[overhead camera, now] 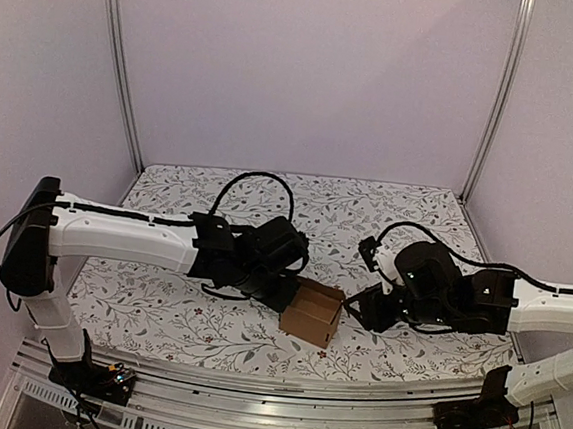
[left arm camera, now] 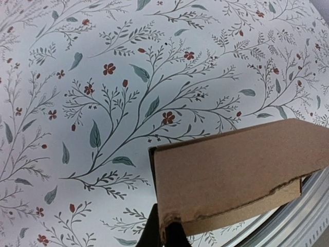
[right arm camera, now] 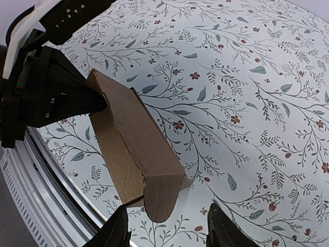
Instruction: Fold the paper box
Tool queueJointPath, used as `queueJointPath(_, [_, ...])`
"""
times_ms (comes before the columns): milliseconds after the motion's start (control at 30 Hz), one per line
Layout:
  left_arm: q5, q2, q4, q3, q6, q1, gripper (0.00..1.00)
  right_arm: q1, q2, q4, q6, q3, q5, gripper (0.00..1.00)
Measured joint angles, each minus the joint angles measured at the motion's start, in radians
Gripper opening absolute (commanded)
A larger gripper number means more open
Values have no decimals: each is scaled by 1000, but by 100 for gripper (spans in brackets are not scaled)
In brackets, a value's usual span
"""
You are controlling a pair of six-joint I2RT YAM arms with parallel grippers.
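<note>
The paper box (overhead camera: 311,313) is a small brown cardboard carton, part folded, held above the flowered table between the two arms. My left gripper (overhead camera: 285,293) holds its left wall. In the left wrist view the gripper (left arm camera: 163,232) is shut on the lower corner of the box (left arm camera: 231,175). My right gripper (overhead camera: 358,309) is just right of the box. In the right wrist view that gripper (right arm camera: 167,226) is open, its fingers on either side of a rounded flap (right arm camera: 162,198) at the near end of the box (right arm camera: 128,139), not touching it.
The flowered tablecloth (overhead camera: 417,216) covers the table. A metal rail (overhead camera: 252,382) runs along the near edge, close under the box. Pale walls and two upright metal posts (overhead camera: 119,59) close the back. The left arm's black wrist (right arm camera: 46,92) fills the right wrist view's upper left.
</note>
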Motion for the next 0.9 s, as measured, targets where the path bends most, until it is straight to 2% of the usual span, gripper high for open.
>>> queueJointPath(233, [-6,8,-4,10,-28,-1,0,14,70,-5,24,56,11,36])
queueJointPath(567, [-19,14,-6,17,-71,-3,0,22,143,-23,53,84,77,10])
queueJointPath(733, [-27,26,-18,35,-94,-3,0,26,169,-36,67,118,113,0])
queueJointPath(900, [-62,47,-33,62,-119,-5,0,26,198,-46,92,140,163,0])
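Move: Just ahead of the half-open right fingers, about 2 cm to their left, 1 cm farther out and 2 cm lower, is the paper box's far right corner with its rounded tab. The box's middle lies roughly 7 cm left, 3 cm back and 4 cm below the right hand; the left gripper, pinching the far wall's other end, is some 11 cm left and 3 cm farther out. From the left hand that corner is about 9 cm right and 2 cm back. Closing from half open to shut, the right fingers ease about 3 cm forward, 1 to 2 cm left and about 1 cm down onto the box's far right corner, turning some 10 degrees clockwise, and pinch the wall edge by the rounded tab. The left hand keeps its shut grip on the far left end, turning slightly counter-clockwise as it creeps about 1 cm forward. ##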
